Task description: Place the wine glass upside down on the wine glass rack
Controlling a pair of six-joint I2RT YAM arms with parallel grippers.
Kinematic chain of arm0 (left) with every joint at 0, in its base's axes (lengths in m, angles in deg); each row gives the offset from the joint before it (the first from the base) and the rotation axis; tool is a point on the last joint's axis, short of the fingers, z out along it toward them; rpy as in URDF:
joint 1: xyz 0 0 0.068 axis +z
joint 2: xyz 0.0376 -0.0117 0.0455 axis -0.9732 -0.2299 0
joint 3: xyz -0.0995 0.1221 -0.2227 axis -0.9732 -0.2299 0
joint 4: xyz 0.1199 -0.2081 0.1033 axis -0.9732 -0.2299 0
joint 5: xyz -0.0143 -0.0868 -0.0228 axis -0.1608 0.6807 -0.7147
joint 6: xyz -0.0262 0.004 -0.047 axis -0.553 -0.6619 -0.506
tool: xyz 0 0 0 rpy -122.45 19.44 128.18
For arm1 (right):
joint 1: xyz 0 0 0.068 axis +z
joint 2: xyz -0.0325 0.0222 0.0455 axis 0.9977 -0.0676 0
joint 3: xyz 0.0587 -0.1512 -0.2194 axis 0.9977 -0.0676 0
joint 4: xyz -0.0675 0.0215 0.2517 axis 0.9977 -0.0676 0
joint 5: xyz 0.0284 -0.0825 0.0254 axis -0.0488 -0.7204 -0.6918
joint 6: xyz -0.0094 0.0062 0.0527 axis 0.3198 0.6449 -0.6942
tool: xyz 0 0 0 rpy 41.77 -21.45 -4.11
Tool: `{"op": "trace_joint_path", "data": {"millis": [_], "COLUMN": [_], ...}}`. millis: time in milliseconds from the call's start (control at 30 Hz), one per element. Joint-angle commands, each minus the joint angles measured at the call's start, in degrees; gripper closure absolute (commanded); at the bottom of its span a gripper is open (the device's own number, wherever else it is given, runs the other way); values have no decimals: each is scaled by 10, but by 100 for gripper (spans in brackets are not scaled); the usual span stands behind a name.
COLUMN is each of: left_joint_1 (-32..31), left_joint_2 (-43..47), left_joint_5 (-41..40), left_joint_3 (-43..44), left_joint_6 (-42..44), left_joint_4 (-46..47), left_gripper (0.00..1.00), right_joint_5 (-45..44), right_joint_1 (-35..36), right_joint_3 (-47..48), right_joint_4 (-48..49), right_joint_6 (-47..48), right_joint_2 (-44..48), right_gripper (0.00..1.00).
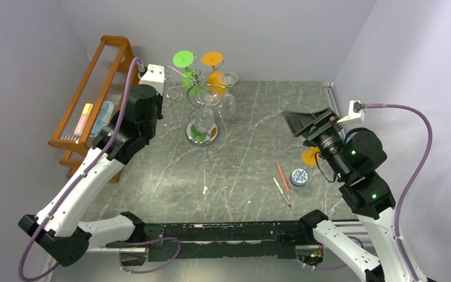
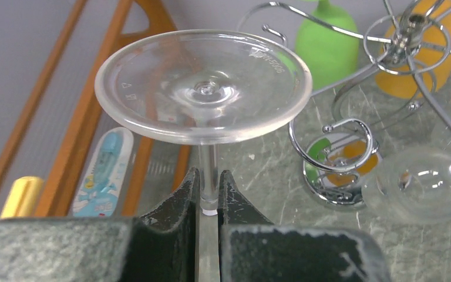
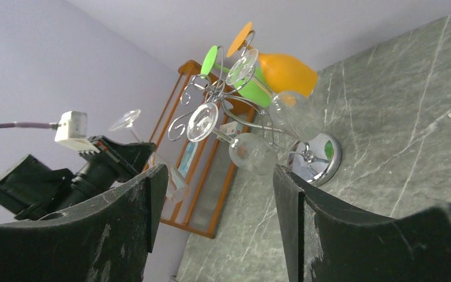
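My left gripper (image 2: 209, 194) is shut on the stem of a clear wine glass (image 2: 202, 88), held upside down with its round foot on top. In the top view it (image 1: 152, 81) sits just left of the wine glass rack (image 1: 195, 88), a silver wire stand with curled arms and a mirrored base (image 1: 202, 135). Green (image 2: 327, 41), orange (image 2: 420, 64) and clear (image 2: 423, 185) glasses hang on the rack. The held glass is apart from the nearest curled arm (image 2: 335, 147). My right gripper (image 3: 214, 194) is open and empty, raised at the right (image 1: 299, 123).
An orange wooden slatted rack (image 1: 94, 88) stands against the left wall, holding a yellow marker (image 2: 20, 197) and a blue packet (image 2: 103, 170). Two pens (image 1: 282, 179), a small round tin (image 1: 298, 176) and an orange disc (image 1: 310, 156) lie near the right arm.
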Motion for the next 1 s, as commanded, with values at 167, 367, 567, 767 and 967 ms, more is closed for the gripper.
{"op": "trace_joint_path", "data": {"millis": [167, 367, 567, 767, 967], "left_joint_1": [146, 300, 346, 349, 350], "left_joint_2": [-47, -67, -40, -64, -100], "left_joint_5": [256, 539, 768, 855, 911], "left_joint_3": [-28, -70, -158, -177, -197], "left_joint_6": [0, -9, -15, -8, -43], "left_joint_4": [73, 174, 344, 413, 494], "left_gripper": [95, 95, 95, 95, 95], "right_joint_5": [-17, -46, -61, -55, -55], "right_joint_1": [0, 0, 0, 0, 0], "right_joint_3": [-14, -31, -34, -37, -46], "right_joint_4": [6, 10, 15, 17, 22], "right_joint_6": [16, 13, 21, 24, 20], "right_joint_2": [7, 24, 33, 30, 34], "right_gripper": [31, 31, 32, 32, 32]}}
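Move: The left hand holds the clear wine glass upside down by its stem. The nearer empty curl of the rack lies about 7 cm ahead of this hand, 7 cm to its right and 4 cm lower. The farther empty curl is some 13 cm ahead and 4 cm right. The rack's hub is about 12 cm ahead and 14 cm right, the hanging clear glass about 5 cm ahead and 16 cm right. From the idle right hand the nearer curl is roughly 15 cm ahead, 32 cm left. Forward and down by about 8 cm each, bearing slightly left at first, the left hand carries the inverted glass to the rack's left side. It then swings back right towards the nearer empty curl, rising about 3 cm, while the wrist turns clockwise nearly 50 degrees and its left side dips. The fingers keep their pinch on the stem. ##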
